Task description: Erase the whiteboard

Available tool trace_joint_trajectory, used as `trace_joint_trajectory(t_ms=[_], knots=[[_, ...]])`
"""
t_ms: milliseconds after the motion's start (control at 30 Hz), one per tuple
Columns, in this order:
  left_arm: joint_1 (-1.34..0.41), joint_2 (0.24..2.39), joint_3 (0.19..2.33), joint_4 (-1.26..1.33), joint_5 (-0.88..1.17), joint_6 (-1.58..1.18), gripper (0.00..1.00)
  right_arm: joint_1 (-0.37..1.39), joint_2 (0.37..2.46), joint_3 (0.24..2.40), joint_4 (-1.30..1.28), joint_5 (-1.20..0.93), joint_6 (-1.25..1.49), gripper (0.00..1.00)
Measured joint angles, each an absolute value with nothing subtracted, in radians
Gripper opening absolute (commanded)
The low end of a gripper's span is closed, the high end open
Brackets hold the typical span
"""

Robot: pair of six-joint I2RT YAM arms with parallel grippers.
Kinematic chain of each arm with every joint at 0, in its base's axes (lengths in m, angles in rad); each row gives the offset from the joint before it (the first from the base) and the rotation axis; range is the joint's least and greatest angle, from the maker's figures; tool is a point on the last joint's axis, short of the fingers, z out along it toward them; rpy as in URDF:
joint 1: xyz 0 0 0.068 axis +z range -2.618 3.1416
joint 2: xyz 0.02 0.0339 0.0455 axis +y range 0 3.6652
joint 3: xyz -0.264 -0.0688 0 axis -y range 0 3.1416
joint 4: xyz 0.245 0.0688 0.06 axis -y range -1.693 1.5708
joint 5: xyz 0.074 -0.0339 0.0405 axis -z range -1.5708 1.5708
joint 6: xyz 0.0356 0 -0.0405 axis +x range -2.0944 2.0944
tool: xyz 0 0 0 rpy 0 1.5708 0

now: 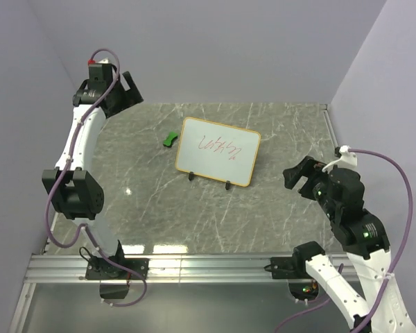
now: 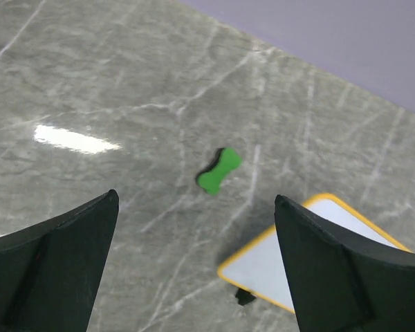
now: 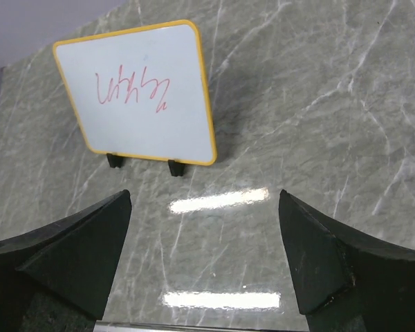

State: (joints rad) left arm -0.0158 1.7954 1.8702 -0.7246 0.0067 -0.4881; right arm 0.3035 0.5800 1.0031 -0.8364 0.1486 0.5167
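The whiteboard (image 1: 218, 151), white with a yellow frame and two black feet, stands in the middle of the table with red scribbles on its face. It also shows in the right wrist view (image 3: 138, 93) and partly in the left wrist view (image 2: 283, 259). A small green eraser (image 1: 170, 139) lies on the table just left of the board; in the left wrist view it (image 2: 219, 171) lies ahead of the open fingers. My left gripper (image 1: 128, 94) is open and empty, high at the far left. My right gripper (image 1: 299, 179) is open and empty, right of the board.
The marble table (image 1: 159, 208) ends at a metal rail (image 1: 194, 267) along the near edge. Purple walls close in the back and both sides. A rail also runs along the right edge (image 1: 331, 132).
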Motion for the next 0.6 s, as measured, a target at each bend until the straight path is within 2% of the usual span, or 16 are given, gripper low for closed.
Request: trace_joint_trajectory(t_ms=[233,600], knots=[[-0.086,1.836,1.953,-0.765,0.030,-0.447,0.99,0.304,0.504,0.970,-0.884,0.141,0.528,0.93],[-0.208,2.192,1.982,-0.766,0.021,-0.397,0.96,0.304,0.522,0.997,-0.977,0.193,0.531,0.93]])
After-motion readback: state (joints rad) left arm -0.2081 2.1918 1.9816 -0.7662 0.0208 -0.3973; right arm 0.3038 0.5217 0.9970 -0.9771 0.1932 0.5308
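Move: Some 6 cm ahead of the left hand, 11 cm to its right and 26 cm below lies the green eraser. The whiteboard's middle is about 29 cm to the left hand's right, 2 cm nearer the robot and 21 cm lower; its left black foot is roughly 20 cm right, 11 cm back and 25 cm down. From the right hand the eraser lies about 35 cm ahead, 38 cm to the left and 27 cm below. Swooping down on the eraser, the left hand lifts a touch, then drops, ending some 16 cm lower, 10 cm farther right and slightly forward, still short of touching. Its wrist tips down nearly 20 degrees and turns about 15 clockwise, fingers staying wide open. The right hand, open and empty, eases back and down 2 to 3 cm, drifting slightly right. ##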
